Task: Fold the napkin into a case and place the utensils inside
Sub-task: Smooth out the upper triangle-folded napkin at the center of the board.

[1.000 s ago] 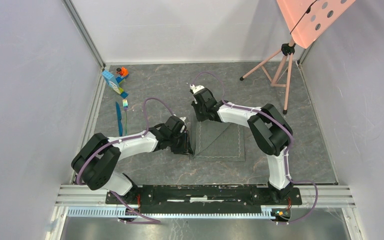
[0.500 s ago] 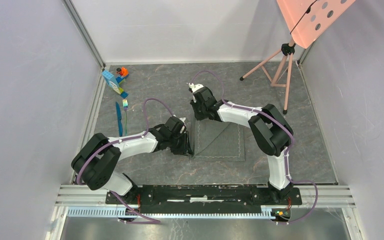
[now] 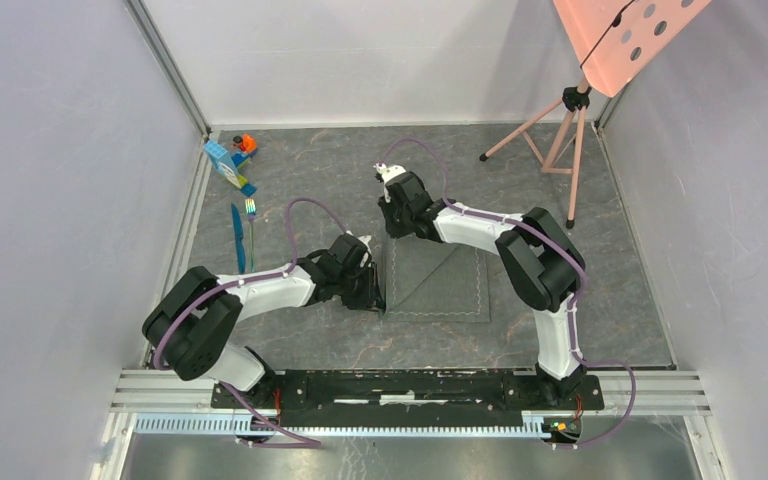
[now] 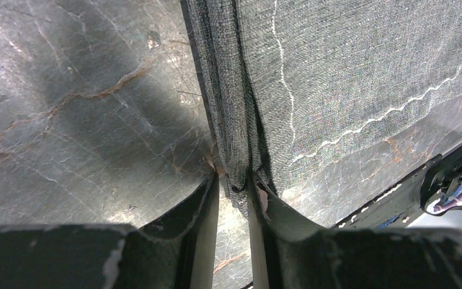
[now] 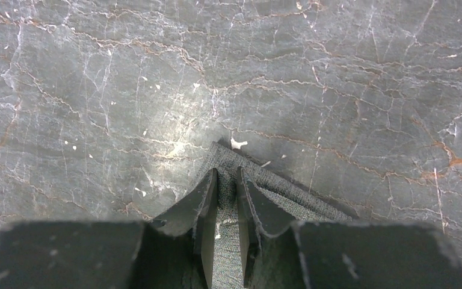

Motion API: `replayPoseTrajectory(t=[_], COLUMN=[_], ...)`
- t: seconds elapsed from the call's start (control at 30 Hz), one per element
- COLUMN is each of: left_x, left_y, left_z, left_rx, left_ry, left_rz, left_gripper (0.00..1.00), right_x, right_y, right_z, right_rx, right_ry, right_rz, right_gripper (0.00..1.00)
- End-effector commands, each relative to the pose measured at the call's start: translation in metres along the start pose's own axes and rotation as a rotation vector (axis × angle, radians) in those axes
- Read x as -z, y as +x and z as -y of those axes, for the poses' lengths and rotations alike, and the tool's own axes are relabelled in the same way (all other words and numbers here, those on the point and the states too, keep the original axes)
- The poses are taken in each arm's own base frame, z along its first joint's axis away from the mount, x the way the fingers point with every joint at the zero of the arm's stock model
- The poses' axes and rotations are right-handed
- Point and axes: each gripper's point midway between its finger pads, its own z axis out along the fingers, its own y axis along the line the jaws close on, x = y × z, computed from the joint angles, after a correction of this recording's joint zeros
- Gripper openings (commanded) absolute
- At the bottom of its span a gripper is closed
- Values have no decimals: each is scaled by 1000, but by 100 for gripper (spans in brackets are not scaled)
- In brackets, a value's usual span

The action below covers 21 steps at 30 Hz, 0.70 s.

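Note:
The dark grey napkin (image 3: 440, 282) lies at the middle of the table, and its left part is lifted into a fold. My left gripper (image 3: 373, 292) is shut on the napkin's bunched near-left edge (image 4: 349, 72); the cloth sits between the jaws of the left gripper (image 4: 234, 179). My right gripper (image 3: 397, 230) is shut on the far-left corner. In the right wrist view that corner of the napkin (image 5: 280, 194) pokes out between the jaws of the right gripper (image 5: 227, 174). The utensils lie far left: a blue knife (image 3: 238, 238) and a fork (image 3: 251, 226).
Blue and orange toy blocks (image 3: 230, 160) stand at the far-left corner. A pink tripod (image 3: 558, 135) with an orange perforated board stands at the far right. Pale walls enclose the marbled table, and the arms' base rail (image 3: 410, 388) runs along the near edge.
The right gripper has crept slightly toward the far left with the napkin corner. The left gripper has tightened a little on the cloth edge.

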Motion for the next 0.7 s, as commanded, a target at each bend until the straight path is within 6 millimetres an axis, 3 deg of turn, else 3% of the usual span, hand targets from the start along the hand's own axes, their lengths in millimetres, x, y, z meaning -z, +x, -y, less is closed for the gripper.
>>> replayPoseTrajectory(t=[0.0,0.33,0.53,0.67], left_x=[-2,1,11,21], left_y=[8,6,0,-5], left_z=[-6,-6,-7,-6], left_rx=[28,27,38,50], left_ry=[-12,-20,-37,-44], left_rz=[-13,-3,42,84], left_gripper=[31,31,31,35], right_x=[-5,-11,-3,16], right_y=[-27,-24,-35,-55], right_z=[-7,-4,-8,-12], right_rx=[3,3,3,-9], right_ry=[-11,8,-8,-38], right_rz=[75,65,70,76], right_gripper=[23,26,40,51])
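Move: The right hand still pinches the turned-over layer of the napkin; the napkin's far-left corner, where it is being laid, is about 1 cm ahead and 2 cm below. The far-right corner lies some 19 cm to the right and 3 cm back, the near-left corner some 20 cm straight back. The left hand has that near-left corner at its fingertips, about 1 cm below; the far-left corner is roughly 20 cm ahead of it and 1 cm right. Down by about 1 cm, after edging slightly forward, goes the right hand to lay the pinched layer at the napkin's far-left corner; it then opens its fingers, lets go and rises about 1.5 cm, drifting forward and left. The left hand stays at the near-left corner, then at the very end shifts about 1 cm to the left and slightly up, its fingers hardly changing. ##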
